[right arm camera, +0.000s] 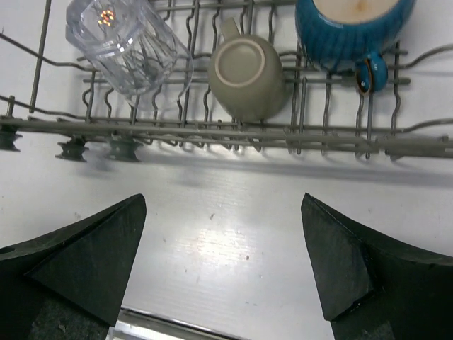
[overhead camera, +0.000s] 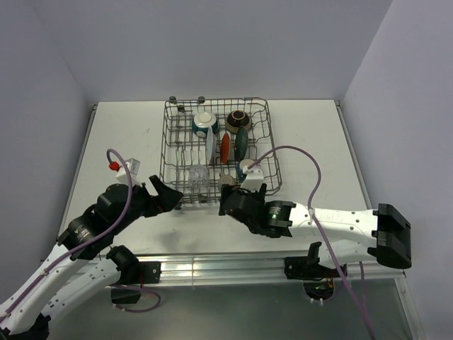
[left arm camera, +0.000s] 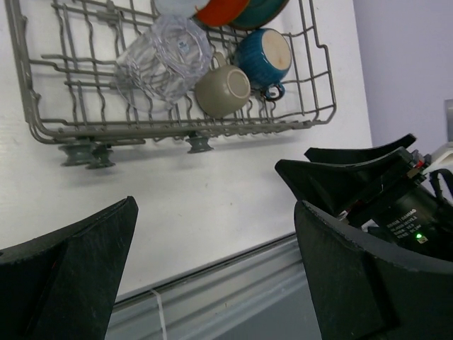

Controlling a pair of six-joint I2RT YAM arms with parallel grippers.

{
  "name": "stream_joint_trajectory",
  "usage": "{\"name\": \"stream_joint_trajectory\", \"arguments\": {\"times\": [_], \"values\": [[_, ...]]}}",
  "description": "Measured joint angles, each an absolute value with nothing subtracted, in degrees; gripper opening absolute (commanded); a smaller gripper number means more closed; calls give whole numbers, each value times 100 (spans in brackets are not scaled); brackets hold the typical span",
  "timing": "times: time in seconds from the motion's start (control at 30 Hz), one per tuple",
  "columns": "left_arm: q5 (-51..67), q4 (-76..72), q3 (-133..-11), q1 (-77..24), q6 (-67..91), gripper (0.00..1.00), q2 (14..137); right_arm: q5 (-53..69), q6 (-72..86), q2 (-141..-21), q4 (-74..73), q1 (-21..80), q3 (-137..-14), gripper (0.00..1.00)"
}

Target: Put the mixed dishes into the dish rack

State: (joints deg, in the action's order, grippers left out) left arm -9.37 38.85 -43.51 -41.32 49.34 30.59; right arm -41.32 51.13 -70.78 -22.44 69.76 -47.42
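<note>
The grey wire dish rack (overhead camera: 167,142) stands at the table's far middle. In it are a white-inside bowl (overhead camera: 204,122), a brown bowl (overhead camera: 237,118), a pale plate (overhead camera: 210,145), an orange-red plate (overhead camera: 225,146) and a teal plate (overhead camera: 242,142) on edge. Along its near side lie a clear glass (right arm camera: 124,46), a beige cup (right arm camera: 246,74) and a blue mug (right arm camera: 350,25). My left gripper (left arm camera: 216,234) hovers open and empty over bare table in front of the rack's near left corner (left arm camera: 42,127). My right gripper (right arm camera: 223,227) is open and empty just short of the rack's near rail (right arm camera: 212,127).
The table's metal front rail (left arm camera: 233,283) runs along its near edge. In the left wrist view the right gripper (left arm camera: 354,170) is close by on the right. White walls enclose the table on the left, back and right.
</note>
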Motion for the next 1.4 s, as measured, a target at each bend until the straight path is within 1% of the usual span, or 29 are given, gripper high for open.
{"name": "stream_joint_trajectory", "arguments": {"times": [0.17, 0.33, 0.43, 0.63, 0.8, 1.0, 1.13, 1.27, 1.4], "values": [[-552, 3835, -3972, -4132, 5175, 99, 2620, -4132, 5511, -6556, -2276, 7220, -4160, 98], [-150, 3776, -3566, -4132, 5415, 99, 2049, -4091, 5784, -5776, -2078, 7419, -3430, 98], [154, 3671, -3376, -4132, 5607, 99, 1708, -3913, 5782, -5085, -1533, 7443, -2718, 98], [779, 3201, -2788, -4132, 6086, 99, 895, -3507, 5712, -3577, 10, 7450, -1138, 100], [1057, 2906, -2285, -4132, 6477, 99, 49, -3343, 5645, -2842, 882, 7450, -427, 100], [1304, 2773, -1885, -4132, 6729, 99, 21, -3155, 5463, -2040, 1835, 7463, -252, 100], [1472, 2672, -1876, -4132, 6707, 99, 21, -3055, 5345, -1247, 2488, 7481, -252, 100], [1798, 2386, -1874, -4132, 6681, 99, 21, -3035, 5177, -565, 2648, 7502, -255, 100], [2379, 1354, -1527, -4132, 6858, 99, 14, -3046, 5041, -150, 2469, 7522, -255, 100]]}}
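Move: Ahead of the empty right hand, about 18 cm out, 10 cm left and 6 cm below, stands the pale plate in the dish rack. The red plate is some 17 cm ahead and 6 cm left of that hand. The beige mug lies nearer, roughly 6 cm ahead, 5 cm left and 8 cm lower. From the empty left hand the pale plate is about 21 cm ahead, 12 cm right and 15 cm below. Backing away from the loaded rack, both empty grippers stay wide open. The right draws back and rightward, first sinking a little, then rising to about 13 cm above its start, rolling strongly with its left side up and tipping upward. The left retreats some 10 cm with a rightward drift, rolling its right side up and turning clockwise. ##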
